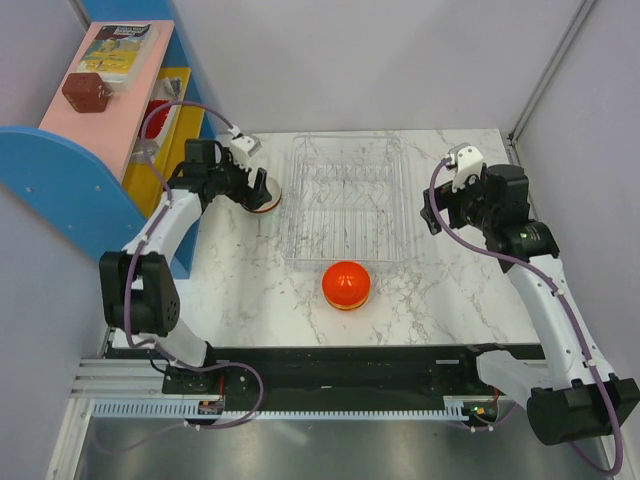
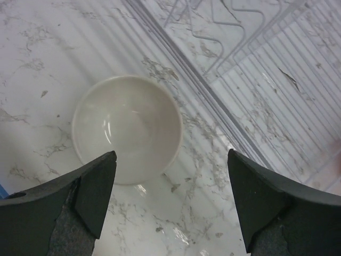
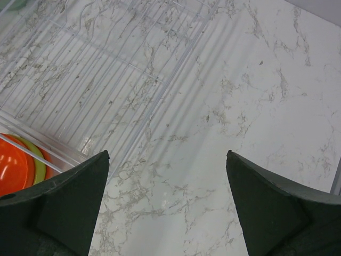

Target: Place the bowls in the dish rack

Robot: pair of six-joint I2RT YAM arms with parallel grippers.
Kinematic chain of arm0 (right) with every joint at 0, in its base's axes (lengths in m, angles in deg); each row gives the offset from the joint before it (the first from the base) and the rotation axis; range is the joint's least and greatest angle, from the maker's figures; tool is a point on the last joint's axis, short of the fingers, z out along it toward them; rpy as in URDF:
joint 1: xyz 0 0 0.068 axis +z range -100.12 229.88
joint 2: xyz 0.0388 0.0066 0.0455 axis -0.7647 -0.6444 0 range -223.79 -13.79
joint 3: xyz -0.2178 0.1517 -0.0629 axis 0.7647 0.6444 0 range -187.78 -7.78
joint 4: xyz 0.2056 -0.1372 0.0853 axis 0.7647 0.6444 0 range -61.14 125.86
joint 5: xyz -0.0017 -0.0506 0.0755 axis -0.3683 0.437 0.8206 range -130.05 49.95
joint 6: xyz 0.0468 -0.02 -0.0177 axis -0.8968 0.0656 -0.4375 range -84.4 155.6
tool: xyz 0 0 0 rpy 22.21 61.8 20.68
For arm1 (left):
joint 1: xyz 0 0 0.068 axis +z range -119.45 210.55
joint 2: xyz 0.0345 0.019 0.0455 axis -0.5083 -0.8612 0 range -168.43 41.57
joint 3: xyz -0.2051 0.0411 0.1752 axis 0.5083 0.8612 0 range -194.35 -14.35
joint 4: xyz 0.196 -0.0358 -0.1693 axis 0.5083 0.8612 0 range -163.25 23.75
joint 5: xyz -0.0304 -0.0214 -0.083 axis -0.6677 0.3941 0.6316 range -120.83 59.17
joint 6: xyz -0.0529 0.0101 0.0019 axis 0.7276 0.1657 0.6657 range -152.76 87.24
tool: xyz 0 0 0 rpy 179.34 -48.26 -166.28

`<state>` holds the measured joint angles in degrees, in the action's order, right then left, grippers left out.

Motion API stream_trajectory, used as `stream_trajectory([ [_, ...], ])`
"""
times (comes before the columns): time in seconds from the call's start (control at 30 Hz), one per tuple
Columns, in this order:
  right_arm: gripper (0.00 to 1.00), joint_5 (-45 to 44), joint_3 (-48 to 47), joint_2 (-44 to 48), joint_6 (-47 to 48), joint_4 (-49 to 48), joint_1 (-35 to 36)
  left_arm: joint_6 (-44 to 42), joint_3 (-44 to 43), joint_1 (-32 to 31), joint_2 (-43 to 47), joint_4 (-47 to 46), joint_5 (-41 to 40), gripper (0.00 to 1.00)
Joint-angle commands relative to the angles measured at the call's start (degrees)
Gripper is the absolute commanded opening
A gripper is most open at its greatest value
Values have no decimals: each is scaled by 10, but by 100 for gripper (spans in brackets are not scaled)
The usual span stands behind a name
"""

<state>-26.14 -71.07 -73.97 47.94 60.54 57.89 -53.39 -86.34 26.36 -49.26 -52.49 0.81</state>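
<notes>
A white bowl (image 2: 128,136) stands upright on the marble table, just left of the dish rack (image 2: 250,48). My left gripper (image 2: 171,154) hangs open above it, the bowl's near rim by the left finger and nothing between the fingertips. From above, that gripper (image 1: 258,189) covers most of this bowl (image 1: 269,204). An orange bowl (image 1: 347,284) stands upright in another bowl in front of the silvery wire dish rack (image 1: 345,200), which holds nothing. My right gripper (image 1: 431,216) is open over bare table right of the rack. Its wrist view shows the gripper (image 3: 167,154), the rack (image 3: 80,69) and the orange bowl (image 3: 13,165).
A blue and yellow shelf unit (image 1: 150,170) with a pink top stands at the table's left edge, close behind my left arm. Grey walls close in the back and both sides. The table's near edge meets the black arm rail (image 1: 340,365).
</notes>
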Motion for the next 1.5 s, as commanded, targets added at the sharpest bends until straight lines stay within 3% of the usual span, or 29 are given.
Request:
stream_trajectory([
  [0.0, 98, 12, 1, -7, 9, -18, 1, 32, -93, 3, -89, -28, -55, 89],
  [0.23, 98, 22, 5, -13, 10, -17, 0, 34, -185, 3, -175, -26, -143, 83],
  [0.47, 98, 23, 5, -19, 12, -16, 1, 5, -177, 3, -191, -15, -183, 81],
  [0.57, 98, 31, 7, -16, 15, -15, 1, -6, -168, 3, -204, -14, -192, 89],
  [0.73, 98, 36, 10, -13, 19, -15, 1, -14, -170, 3, -232, -12, -201, 90],
  [0.93, 98, 35, 10, -13, 20, -15, 0, -17, -170, 3, -246, -6, -200, 83],
  [1.17, 98, 37, 11, -14, 22, -15, 1, -13, -165, 3, -239, 0, -194, 66],
  [1.47, 98, 39, 12, -14, 24, -15, 1, -13, -163, 3, -220, 6, -187, 56],
])
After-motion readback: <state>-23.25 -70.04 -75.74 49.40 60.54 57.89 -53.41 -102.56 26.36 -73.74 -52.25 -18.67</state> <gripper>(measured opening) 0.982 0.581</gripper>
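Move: The white bowl lies about 7 cm ahead of the left hand, neither left nor right of it, and some 12 cm below. The dish rack's middle is roughly 28 cm to that hand's right and 5 cm ahead; the red bowl, in front of the rack, sits about 27 cm to its right and 22 cm back. From the right hand, the white bowl is some 50 cm left, 14 cm ahead and 20 cm below. Towards the left rim of the white bowl, the left hand sweeps about 9 cm forward, sinking a little and veering left, then drops steeply to end some 9 cm lower, turning about 15 degrees counter-clockwise and rolling its left side up on the way. There it stays, fingers narrowing to a little over half open astride the rim, one outside and one over the inside; no firm touch can be seen. ##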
